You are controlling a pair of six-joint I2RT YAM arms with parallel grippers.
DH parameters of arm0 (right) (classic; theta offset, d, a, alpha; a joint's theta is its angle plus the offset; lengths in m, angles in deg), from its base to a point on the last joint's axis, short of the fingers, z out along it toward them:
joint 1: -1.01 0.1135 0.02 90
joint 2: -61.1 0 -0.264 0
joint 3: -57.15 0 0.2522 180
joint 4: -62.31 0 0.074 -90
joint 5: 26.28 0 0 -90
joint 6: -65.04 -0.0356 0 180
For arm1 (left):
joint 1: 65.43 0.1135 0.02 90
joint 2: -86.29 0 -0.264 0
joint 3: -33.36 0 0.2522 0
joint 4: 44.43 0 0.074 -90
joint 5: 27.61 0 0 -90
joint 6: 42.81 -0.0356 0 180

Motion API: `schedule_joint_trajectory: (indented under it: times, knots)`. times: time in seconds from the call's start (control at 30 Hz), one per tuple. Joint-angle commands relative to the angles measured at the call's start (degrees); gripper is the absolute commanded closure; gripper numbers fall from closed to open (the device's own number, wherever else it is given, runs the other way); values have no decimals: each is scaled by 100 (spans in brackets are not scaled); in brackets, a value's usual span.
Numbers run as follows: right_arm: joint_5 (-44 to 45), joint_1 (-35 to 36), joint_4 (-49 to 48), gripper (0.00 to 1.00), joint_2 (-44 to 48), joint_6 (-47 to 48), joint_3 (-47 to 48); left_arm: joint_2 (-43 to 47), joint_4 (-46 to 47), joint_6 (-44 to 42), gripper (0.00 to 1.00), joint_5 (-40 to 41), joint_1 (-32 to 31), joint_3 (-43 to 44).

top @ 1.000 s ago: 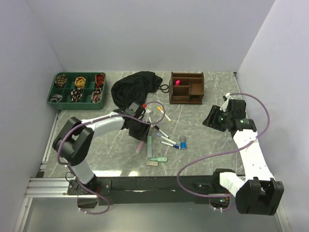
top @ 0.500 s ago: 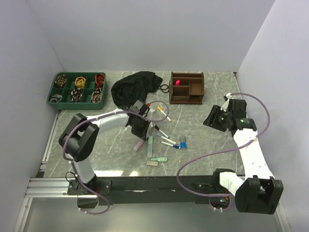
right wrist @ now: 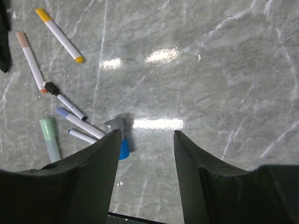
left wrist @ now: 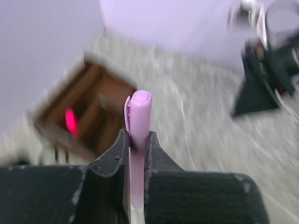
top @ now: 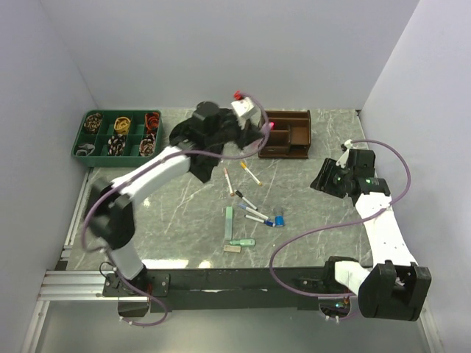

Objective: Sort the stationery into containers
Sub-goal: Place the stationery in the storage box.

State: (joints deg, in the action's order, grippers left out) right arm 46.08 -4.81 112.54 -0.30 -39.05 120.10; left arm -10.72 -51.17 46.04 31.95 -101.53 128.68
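My left gripper (top: 257, 137) is lifted beside the left end of the dark brown wooden organiser (top: 287, 134). It is shut on a pastel pink highlighter (left wrist: 139, 122), which stands up between the fingers; the organiser (left wrist: 88, 114) lies blurred beyond it, with a bright pink piece (left wrist: 71, 120) inside. Mid-table lie a green highlighter (top: 229, 219), several slim pens (top: 246, 200), a blue-capped piece (top: 279, 218) and a grey eraser (top: 232, 249). My right gripper (right wrist: 147, 140) is open and empty above the marble, right of the blue-capped piece (right wrist: 122, 148). The green tray (top: 118, 134) is at the back left.
A black cloth (top: 193, 140) lies between the tray and the organiser, partly under my left arm. A yellow-capped pen (right wrist: 60, 35) and a pink-capped pen (right wrist: 30, 60) lie behind the cluster. White walls close in the back and both sides.
My left gripper shut on the pink highlighter on the table, then lifted it and swung it back to the organiser's left end. The right arm has stayed still.
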Motion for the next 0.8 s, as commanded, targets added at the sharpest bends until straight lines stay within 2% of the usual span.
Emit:
schedule_joint_trajectory:
  times: [0.0,0.07,0.13,0.23,0.33,0.77]
  knots:
    - [156,-68,-140,43,-91,231,345,-1695,2310,-53,99,-490,-29,1351]
    - [183,-59,-131,43,-135,292,372,-2399,2958,-60,99,-472,-64,1948]
    - [209,-59,-122,43,-170,310,398,-3100,2832,-210,99,-305,-152,2894]
    - [227,-68,-105,43,-205,345,407,-3752,2778,-280,99,-156,-205,3671]
    - [227,-77,-105,43,-249,337,399,-4122,2883,-299,99,-24,-222,3989]
    - [271,-103,-201,43,-811,354,661,-4835,3103,-210,99,55,-179,4430]
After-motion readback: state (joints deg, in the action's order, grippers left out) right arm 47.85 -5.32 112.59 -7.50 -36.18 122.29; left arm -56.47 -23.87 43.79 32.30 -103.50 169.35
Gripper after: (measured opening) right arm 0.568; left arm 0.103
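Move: The left hand already holds the pink marker high above the table. The storage box lies about 18 cm ahead of it, 11 cm to its right and some 22 cm lower. The scissors lie about 21 cm ahead and 1 cm left, the black cloth about 17 cm ahead and 16 cm left, the yellow marker 5 cm ahead and 2 cm left, all roughly 27 cm below. From the right hand the box is about 27 cm ahead, 10 cm left and 8 cm down. Forward and to its right in one quick sweep of nearly 20 cm, the left hand carries the pink marker to above the storage box. After a slight rise it dips about 8 cm, then climbs back some 3 cm as the forward travel dies out. The fingers tip upward about 20 degrees and keep their grip. ##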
